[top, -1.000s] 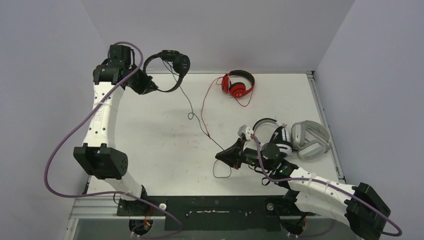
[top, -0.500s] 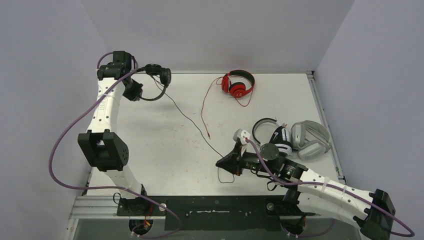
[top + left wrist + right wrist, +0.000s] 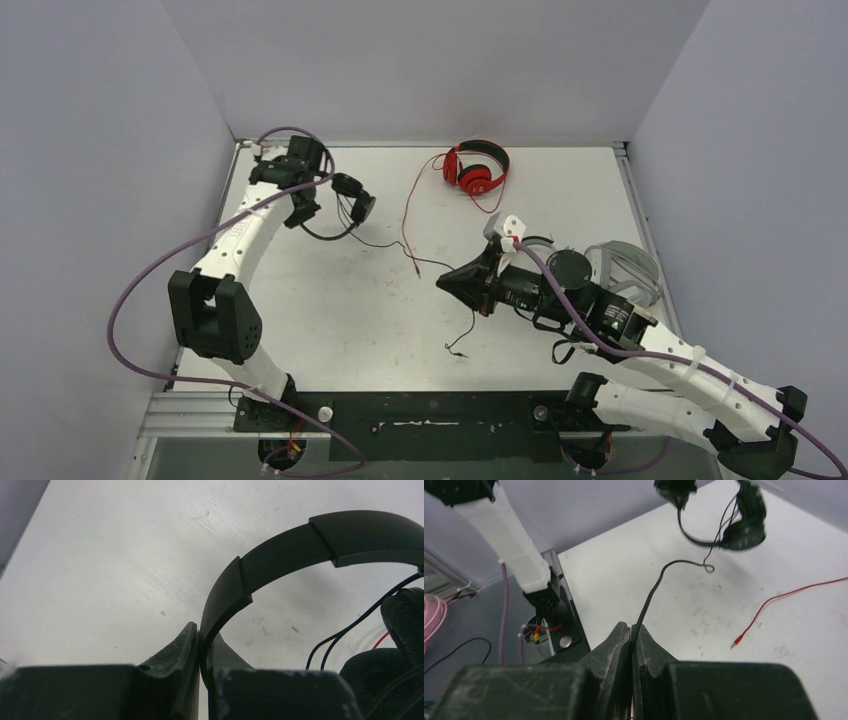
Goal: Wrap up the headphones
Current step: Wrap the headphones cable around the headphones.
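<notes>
My left gripper (image 3: 202,630) is shut on the headband (image 3: 280,550) of the all-black headphones (image 3: 345,200), which hang at the back left with an ear cushion (image 3: 400,630) to the right. Their thin black cable (image 3: 400,255) runs across the table to my right gripper (image 3: 447,283), which is shut on it (image 3: 654,587). The cable's tail (image 3: 462,335) trails towards the front edge. The black headphones (image 3: 744,530) also show at the top of the right wrist view.
Red headphones (image 3: 475,168) lie at the back centre, and their red cable (image 3: 408,215) ends in a plug (image 3: 736,641) near my right gripper. Light grey headphones (image 3: 632,268) and a white-and-black pair (image 3: 540,243) sit at the right, partly under the right arm.
The left arm has brought the black headphones down, towards the table. The right gripper has moved towards the back, and the cable loop beside it has become a trailing tail.
</notes>
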Available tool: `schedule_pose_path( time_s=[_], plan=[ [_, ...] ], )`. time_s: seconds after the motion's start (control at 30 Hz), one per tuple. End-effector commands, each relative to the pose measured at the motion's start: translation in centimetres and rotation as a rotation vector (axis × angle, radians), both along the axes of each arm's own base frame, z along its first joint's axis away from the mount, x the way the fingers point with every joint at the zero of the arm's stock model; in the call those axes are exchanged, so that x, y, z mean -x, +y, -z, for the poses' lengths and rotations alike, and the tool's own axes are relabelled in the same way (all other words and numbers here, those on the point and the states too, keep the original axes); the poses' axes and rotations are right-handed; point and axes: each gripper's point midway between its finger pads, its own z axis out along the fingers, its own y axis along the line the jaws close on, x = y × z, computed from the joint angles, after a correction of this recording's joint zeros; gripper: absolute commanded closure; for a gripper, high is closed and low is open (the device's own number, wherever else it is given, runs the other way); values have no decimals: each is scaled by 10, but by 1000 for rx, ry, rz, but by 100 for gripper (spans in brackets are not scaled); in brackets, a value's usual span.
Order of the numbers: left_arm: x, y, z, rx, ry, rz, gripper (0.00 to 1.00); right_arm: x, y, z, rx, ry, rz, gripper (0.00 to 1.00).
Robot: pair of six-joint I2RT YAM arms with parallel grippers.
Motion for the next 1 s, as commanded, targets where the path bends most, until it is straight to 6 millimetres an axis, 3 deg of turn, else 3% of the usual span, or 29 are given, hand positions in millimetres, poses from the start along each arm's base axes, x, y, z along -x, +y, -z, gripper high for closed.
schedule_pose_path(
  time_s=[0.0, 0.17, 0.3, 0.47, 0.77, 0.97],
  plan=[
    [-5, -15, -39, -164, -172, 146, 100, -23, -6, -35, 38, -93, 106, 100],
    [7, -59, -27, -136, -231, 435, 100, -47, -2, -62, 62, -141, 186, 100],
    [22, -94, -30, -89, -319, 590, 100, -76, -1, -74, 64, -119, 289, 100],
    [34, -96, -10, -172, -214, 631, 100, -97, 2, -99, 7, -109, 271, 100],
    [47, -117, 38, -222, -61, 743, 100, -116, 13, -137, -24, -140, 241, 100],
    [52, -140, 39, -228, -46, 820, 100, -135, 7, -149, -25, -160, 291, 100]
  ],
)
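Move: The left hand pinches the black headphones by the band; their middle lies about 10 cm to its right, 3 cm ahead and roughly level. The right hand holds the black cable, with those headphones some 27 cm ahead, 22 cm to its left and 14 cm below. The red plug lies about 22 cm ahead, 5 cm left and 31 cm below the right hand; the cable's loose end hangs almost straight beneath it, near the table. Keeping its pinch on the black cable, the right hand climbs, then sweeps forward and climbs again, about 13 cm forward and 12 cm up in all, drawing the cable up from the near side to high above the black headphones. Meanwhile the left hand, still gripping the band, carries the headphones some 12 cm right, with about 6 cm each back and down, and turns them roughly 45 degrees clockwise, bringing them in below and to the left of the right hand. ##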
